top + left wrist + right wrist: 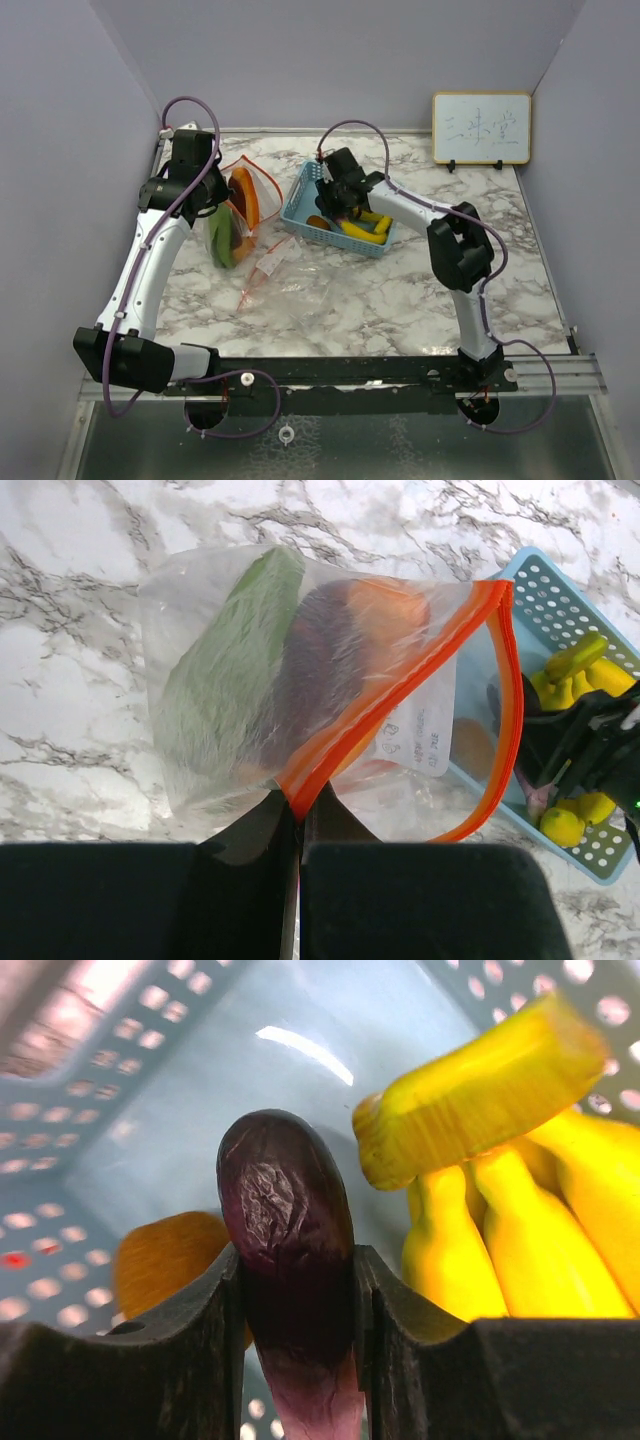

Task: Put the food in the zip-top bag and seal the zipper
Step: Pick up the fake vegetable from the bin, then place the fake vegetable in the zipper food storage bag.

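The zip-top bag [230,680] hangs open from its orange zipper rim [400,670], and my left gripper [298,805] is shut on that rim. Inside it lie a green leafy vegetable [225,670] and a halved orange papaya with a dark middle. My right gripper [298,1290] is down in the blue basket [297,197], shut on the purple eggplant [285,1200]. Yellow bananas [500,1210] lie to its right, and a brown-orange round fruit [165,1260] to its left. In the top view the bag [232,215] stands left of the basket.
A second flat plastic bag [270,262] lies on the marble table in front of the basket. A small whiteboard [481,127] stands at the back right. Grey walls close in the table on three sides.
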Controlling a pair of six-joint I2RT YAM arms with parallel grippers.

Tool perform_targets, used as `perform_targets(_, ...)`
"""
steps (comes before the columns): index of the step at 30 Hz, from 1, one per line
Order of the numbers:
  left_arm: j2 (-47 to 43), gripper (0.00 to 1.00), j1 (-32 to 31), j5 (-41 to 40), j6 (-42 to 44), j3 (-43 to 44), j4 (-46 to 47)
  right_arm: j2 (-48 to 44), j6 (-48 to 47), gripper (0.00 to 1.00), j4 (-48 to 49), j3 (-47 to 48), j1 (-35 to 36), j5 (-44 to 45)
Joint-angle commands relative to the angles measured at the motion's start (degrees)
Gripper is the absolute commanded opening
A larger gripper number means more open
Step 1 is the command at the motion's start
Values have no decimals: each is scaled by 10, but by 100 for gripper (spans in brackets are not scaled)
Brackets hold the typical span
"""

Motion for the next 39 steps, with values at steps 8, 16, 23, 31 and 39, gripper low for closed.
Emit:
perform_targets(8,-18,0,-2,79,-32,-27,48,-136,78,3,185,-11,-2,-93)
perform_targets(16,-4,0,-2,104,-45,-24,60,-227,252,3,412,-115,3,-212)
perform_targets(23,6,0,-2,127,-63,-14,68,-186,321,6,562,-119,54,-116)
perform_targets(31,15,0,-2,155,-81,-1,75,-120,294,11,575,-80,111,-49)
perform_targets(39,34,0,-2,178,-89,23,79,-117,259,25,539,-116,126,-4)
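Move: The right gripper already grips the purple eggplant inside the blue bin; the open bag mouth lies about 20 cm to its left, 13 cm higher and 2 cm farther back. Beside the right gripper, the bananas sit 6 cm right and 3 cm back, the potato 5 cm left and 3 cm back, both about 2 cm lower. From the left gripper, pinching the bag's edge, the eggplant is roughly 26 cm right, 8 cm ahead and 21 cm below. Keep the eggplant gripped and lift the right gripper steeply out of the bin, nearly 28 cm, rolling some 60 degrees so its fingers swing from pointing down to pointing left; carry it 18 cm left and slightly back towards the bag mouth, sinking about 5 cm at the end. Meanwhile ease the left gripper 5 cm right to meet it, still pinching the bag's edge and tilting its left side down. ##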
